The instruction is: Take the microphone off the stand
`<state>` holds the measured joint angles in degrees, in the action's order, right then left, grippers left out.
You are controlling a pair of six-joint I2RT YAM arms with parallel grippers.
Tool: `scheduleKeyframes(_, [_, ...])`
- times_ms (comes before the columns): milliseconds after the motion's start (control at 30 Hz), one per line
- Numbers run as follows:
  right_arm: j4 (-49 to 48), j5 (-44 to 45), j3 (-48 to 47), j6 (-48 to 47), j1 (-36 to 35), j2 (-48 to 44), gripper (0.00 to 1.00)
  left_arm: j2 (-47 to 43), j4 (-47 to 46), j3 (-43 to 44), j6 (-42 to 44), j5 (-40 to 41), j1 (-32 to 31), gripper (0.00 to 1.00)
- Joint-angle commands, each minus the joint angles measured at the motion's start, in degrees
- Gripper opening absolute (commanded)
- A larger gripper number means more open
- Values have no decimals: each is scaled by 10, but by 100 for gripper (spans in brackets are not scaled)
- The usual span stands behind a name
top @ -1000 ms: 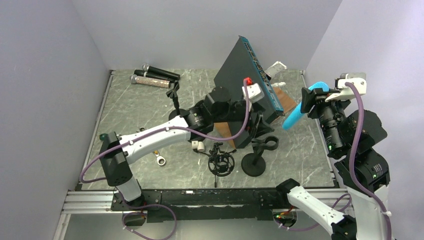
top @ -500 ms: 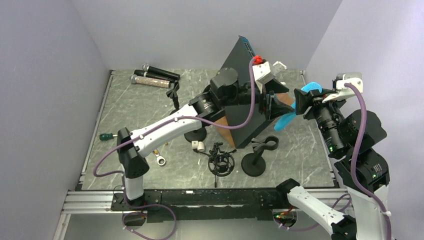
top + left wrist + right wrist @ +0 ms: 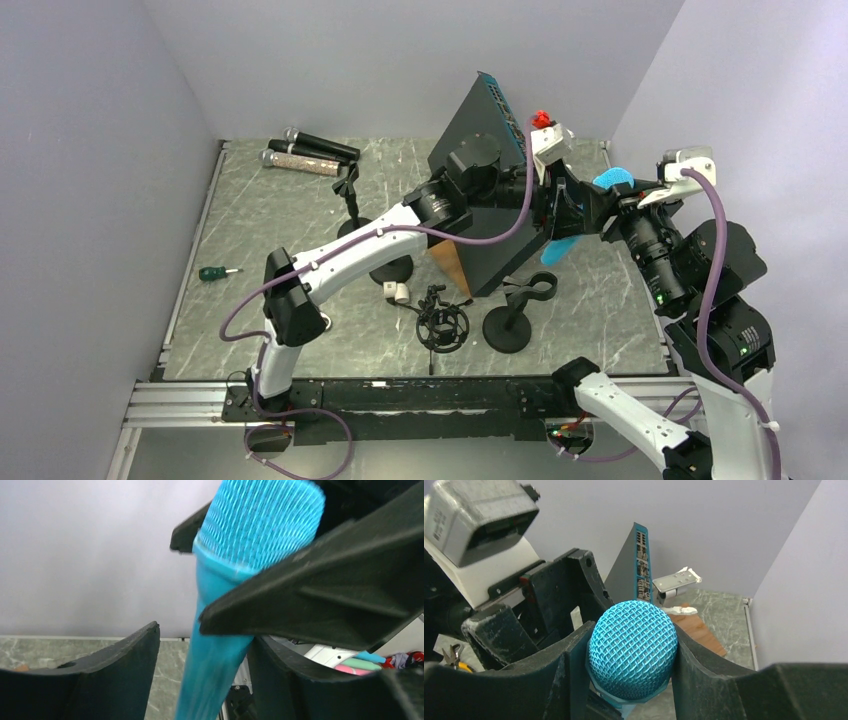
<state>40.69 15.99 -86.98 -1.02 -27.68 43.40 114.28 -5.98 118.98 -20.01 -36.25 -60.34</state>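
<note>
The blue microphone (image 3: 612,181) hangs in the air at the right, head up, clear of the black stand (image 3: 508,327), whose clip is empty. My right gripper (image 3: 612,200) is shut on the mesh head, as the right wrist view (image 3: 633,647) shows. My left gripper (image 3: 568,208) has reached across and is open, with the blue handle (image 3: 220,645) between its fingers (image 3: 125,670). The handle lies close to the right finger and apart from the left one. The handle's lower end shows below the grippers.
A tilted dark panel with a teal edge (image 3: 490,170) stands behind the left arm. Three microphones (image 3: 305,152) lie at the back left by a small stand (image 3: 349,190). A shock mount (image 3: 442,325), a wrench (image 3: 320,318) and a screwdriver (image 3: 215,272) lie near the front.
My left arm has swung right and upward until its open fingers straddle the microphone's handle. My right gripper has brought the microphone slightly left toward it.
</note>
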Motion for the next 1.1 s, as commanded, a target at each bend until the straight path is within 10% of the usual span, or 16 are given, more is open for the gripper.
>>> scheduleKeyframes(0, [-27, -19, 8, 8, -1, -6, 0, 5, -7, 45, -28, -26, 4, 65])
scheduleKeyframes(300, [-44, -37, 16, 9, -1, -14, 6, -47, 17, 5, 10, -4, 7, 9])
scheduleKeyframes(367, [-49, -47, 22, 9, 0, -19, 28, -68, 23, -13, 26, 15, 8, 0])
scheduleKeyframes(467, [-67, -51, 37, 10, -1, -36, 98, -94, 42, -31, 42, 27, 10, 0])
scheduleKeyframes(1067, [-177, 63, 127, 2, -1, -136, 100, -360, 204, -161, 142, 439, 116, 0])
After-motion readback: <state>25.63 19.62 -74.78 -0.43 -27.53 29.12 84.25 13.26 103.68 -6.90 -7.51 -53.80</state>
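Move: The microphone is upright but leaning, still pinched near its head by the right fingers; its middle is some 6 cm below the right hand point, 2 cm ahead and 2 cm left. The open left fingers already straddle its body: its middle is about 4 cm straight below that hand. From the left hand, the round-clip stand is about 5 cm ahead, 4 cm left and 30 cm below; the big grey box about 25 cm ahead, 9 cm left and 25 cm below. The left fingers close on the microphone body under the right grip while easing back about a centimetre. The right fingers then open wide and release it, and that hand backs off about 4 cm, drifting right and slightly up as it tips upward. Gaining speed, the left hand carries the microphone some 18 cm left, also forward and up, towards the grey box, swinging counter-clockwise. ##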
